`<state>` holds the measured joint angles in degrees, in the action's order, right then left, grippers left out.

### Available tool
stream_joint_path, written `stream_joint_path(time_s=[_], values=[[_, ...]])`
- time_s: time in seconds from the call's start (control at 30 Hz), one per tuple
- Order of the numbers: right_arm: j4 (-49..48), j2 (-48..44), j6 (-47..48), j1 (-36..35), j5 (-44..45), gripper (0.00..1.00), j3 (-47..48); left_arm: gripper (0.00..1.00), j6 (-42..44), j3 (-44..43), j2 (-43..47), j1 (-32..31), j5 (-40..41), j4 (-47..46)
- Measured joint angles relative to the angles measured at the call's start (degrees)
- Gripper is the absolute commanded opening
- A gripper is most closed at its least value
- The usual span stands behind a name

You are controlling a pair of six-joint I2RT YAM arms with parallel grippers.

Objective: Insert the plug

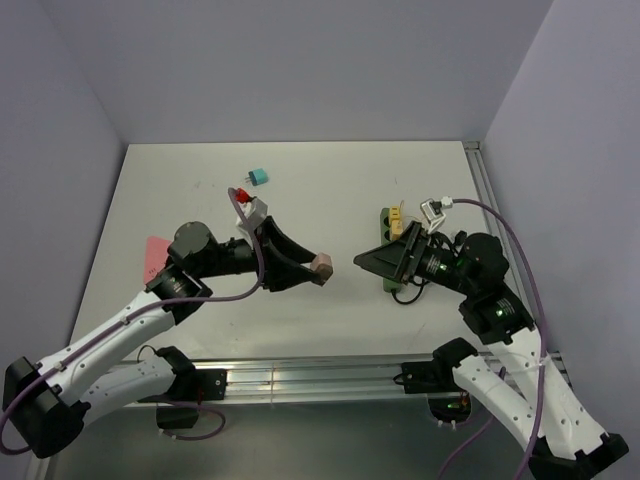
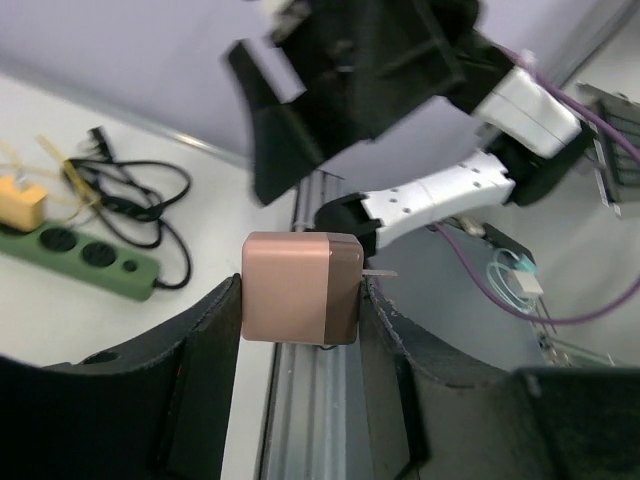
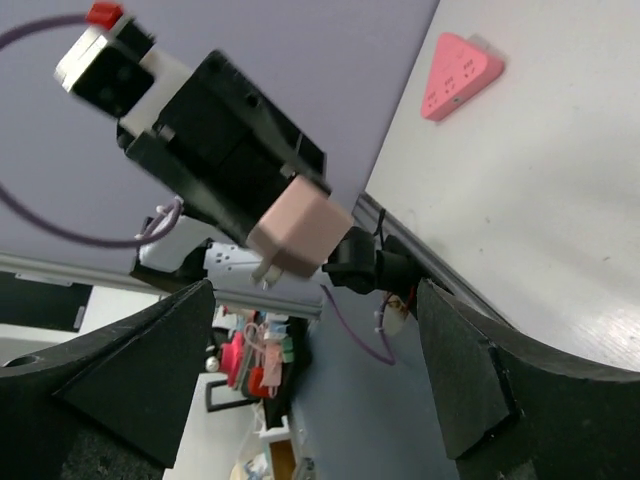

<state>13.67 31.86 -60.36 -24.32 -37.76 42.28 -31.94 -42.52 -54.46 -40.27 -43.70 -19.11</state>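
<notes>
The plug [image 1: 323, 266] is a pinkish-brown cube with metal prongs, and my left gripper [image 1: 320, 268] is shut on it above the table's middle. In the left wrist view the plug [image 2: 300, 288] sits clamped between the black fingers [image 2: 200, 340], its prongs pointing right. The green power strip [image 1: 388, 262] lies at the right, partly hidden under my right gripper [image 1: 365, 262], which is open and faces the plug from a short gap away. The right wrist view shows the plug [image 3: 300, 232] ahead of that gripper's [image 3: 315, 310] spread jaws, with nothing between them.
A yellow plug [image 2: 20, 200] sits in the strip [image 2: 80, 255], whose black cable [image 2: 140, 190] coils beside it. A pink triangular piece [image 1: 155, 255] lies at the left and a teal block [image 1: 260, 177] at the back. A metal rail [image 1: 300, 378] runs along the near edge.
</notes>
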Motion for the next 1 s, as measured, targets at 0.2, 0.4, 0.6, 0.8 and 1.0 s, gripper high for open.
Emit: stream_joint_path(time_s=[0.2, 0.4, 0.6, 0.8, 1.0], values=[[-6.75, 5.86, -4.39, -2.6, -2.12, 0.89, 0.31, 0.01, 3.87, 0.0, 1.84, -4.39, -0.48, -3.23], [-14.14, 8.81, -9.09, -7.26, -0.79, 0.89, -2.23, 0.0, 4.79, 0.0, 1.6, -6.21, 1.11, -6.49], [-21.64, 9.07, -14.12, -10.69, 1.64, 0.89, -5.4, 0.0, 5.62, 0.02, 1.09, -8.83, 3.67, -8.02], [-28.68, 9.01, -18.82, -14.27, 4.17, 0.88, -7.3, 0.0, 5.84, 0.55, 1.18, -11.04, 6.58, -11.69], [-32.98, 8.11, -22.67, -17.88, 7.26, 0.86, -9.03, 0.0, 6.86, 1.16, 1.36, -12.41, 8.94, -14.27]])
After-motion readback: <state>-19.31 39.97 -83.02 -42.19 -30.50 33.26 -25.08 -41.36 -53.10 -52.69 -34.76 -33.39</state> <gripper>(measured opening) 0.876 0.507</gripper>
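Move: The brown plug is already in the left hand's fingers, and it lies about 8 cm to the left of the right hand's open fingers, some 1 cm farther out and 1 cm lower. From the left hand, the right gripper is thus about 8 cm to its right, nearly level. The green power strip on the table is some 16 cm ahead of the right hand, 10 cm to its right and 27 below; the yellow plugs in it are roughly 5 cm farther out than its middle. The brown plug, kept pinched by the left hand, is drawn back about 4 cm and lifted about 5, with a slight drift right and the fingertips tipping up. The right hand meets it in the air with fingers held wide open, going some 6 cm left, then easing up and back about 3 cm each while the wrist swings its fingertips upward and counter-clockwise, about 20 degrees in all, bringing its fingers around the plug. ##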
